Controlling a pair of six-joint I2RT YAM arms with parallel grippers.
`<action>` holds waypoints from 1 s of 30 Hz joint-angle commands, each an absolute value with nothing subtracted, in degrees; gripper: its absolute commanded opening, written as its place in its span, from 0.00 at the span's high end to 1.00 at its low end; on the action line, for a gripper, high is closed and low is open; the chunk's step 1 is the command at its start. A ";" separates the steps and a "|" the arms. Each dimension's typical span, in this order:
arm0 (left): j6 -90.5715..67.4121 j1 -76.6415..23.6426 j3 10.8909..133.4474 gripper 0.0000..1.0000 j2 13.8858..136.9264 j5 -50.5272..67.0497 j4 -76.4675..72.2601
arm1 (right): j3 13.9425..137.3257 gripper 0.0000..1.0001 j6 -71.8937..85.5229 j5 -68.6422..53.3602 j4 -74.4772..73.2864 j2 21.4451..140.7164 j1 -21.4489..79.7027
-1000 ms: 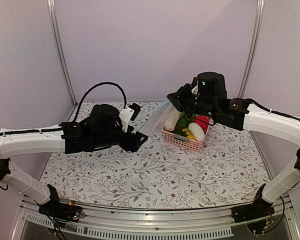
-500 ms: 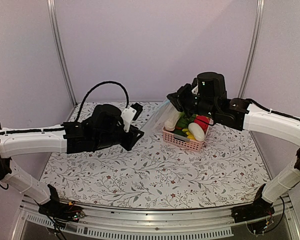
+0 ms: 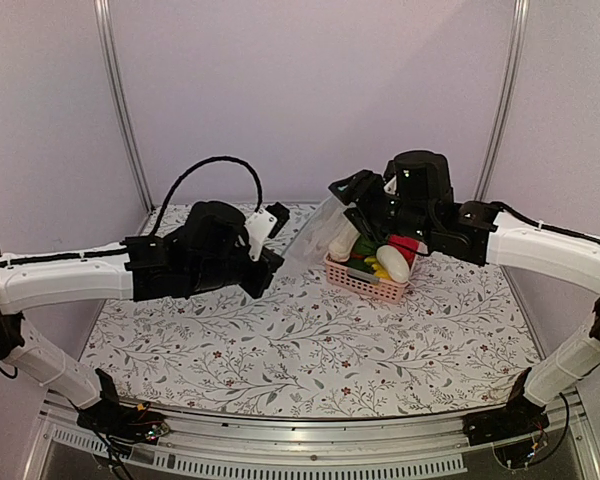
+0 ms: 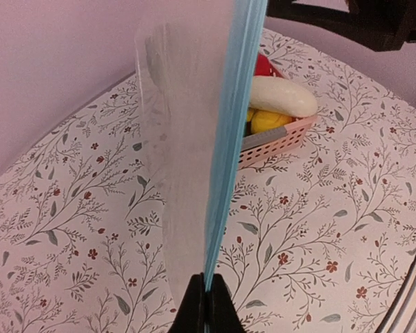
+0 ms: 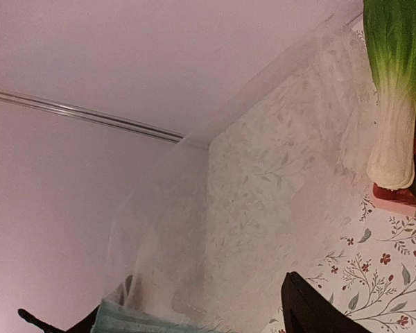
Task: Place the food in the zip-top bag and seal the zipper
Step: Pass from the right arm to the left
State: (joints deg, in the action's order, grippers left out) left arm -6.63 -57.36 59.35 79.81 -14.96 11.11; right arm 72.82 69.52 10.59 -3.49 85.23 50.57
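Observation:
The clear zip-top bag (image 3: 313,236) hangs between the two arms, above the table. My left gripper (image 4: 206,297) is shut on the near end of its light-blue zipper (image 4: 230,139), and the bag's film (image 4: 184,132) hangs to the left of the strip. My right gripper (image 5: 170,320) is open at the bag's far end (image 5: 263,194). The zipper strip (image 5: 135,325) lies by its left finger, apart from the right finger (image 5: 306,309). The food sits in the pink basket (image 3: 364,282): a bok choy (image 5: 395,90), a red fruit (image 3: 406,243) and a pale oblong piece (image 4: 284,97).
The basket stands at the back right of the flower-patterned table (image 3: 310,350), just under the right gripper (image 3: 354,203). A yellow toy piece (image 4: 265,121) lies in it too. Purple walls close the back and sides. A black cable (image 3: 205,170) loops over the left arm.
My left gripper has shut on the zipper's near end. My right gripper has opened and let go of the bag's far end. The bag is now slightly higher.

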 commanded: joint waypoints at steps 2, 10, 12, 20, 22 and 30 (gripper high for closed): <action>-2.60 -55.32 65.80 1.00 74.19 -5.24 24.55 | 72.61 0.18 53.03 12.44 -7.35 79.04 49.86; -0.09 -51.66 73.33 1.00 70.87 7.61 43.74 | 75.67 0.03 22.62 6.88 -21.13 68.77 49.19; 0.53 -51.42 75.39 1.00 71.39 9.22 47.67 | 78.31 0.02 17.61 6.62 -27.28 67.57 49.20; 3.60 -51.13 81.12 1.00 74.05 15.09 57.64 | 87.27 0.01 6.48 -10.36 -40.24 70.66 49.70; 4.17 -51.07 81.51 1.00 74.24 17.00 58.19 | 89.53 0.02 4.32 -14.66 -42.08 73.01 50.39; 4.33 -50.89 83.41 1.00 76.18 22.29 61.50 | 92.68 0.04 1.14 -28.90 -43.65 80.65 51.61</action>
State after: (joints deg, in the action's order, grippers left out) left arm 3.49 -51.70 81.43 74.61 18.83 57.78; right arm 90.74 4.01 -19.11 -40.18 78.22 50.76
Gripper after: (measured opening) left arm 0.007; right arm 0.964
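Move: The right hand's opening fingers are practically at the bag's upper zipper corner, some 1 cm to their left and 1 cm below. From that hand the basket lies about 12 cm ahead, 9 cm right and 28 cm below, the bok choy 16 cm ahead, 4 cm right and 22 cm below. The left hand already pinches the zipper's lower end; the upper corner is roughly 7 cm ahead, 12 cm right and 9 cm above it. Backing off about 12 cm, the right hand opens fully from the zipper corner, looping right and up, then left and partly down, while its wrist swings counter-clockwise and tips up to come round over the free zipper end. The left hand keeps its pinch, drawing the zipper back some 10 cm, up and slightly left, turning clockwise and tipping down. ##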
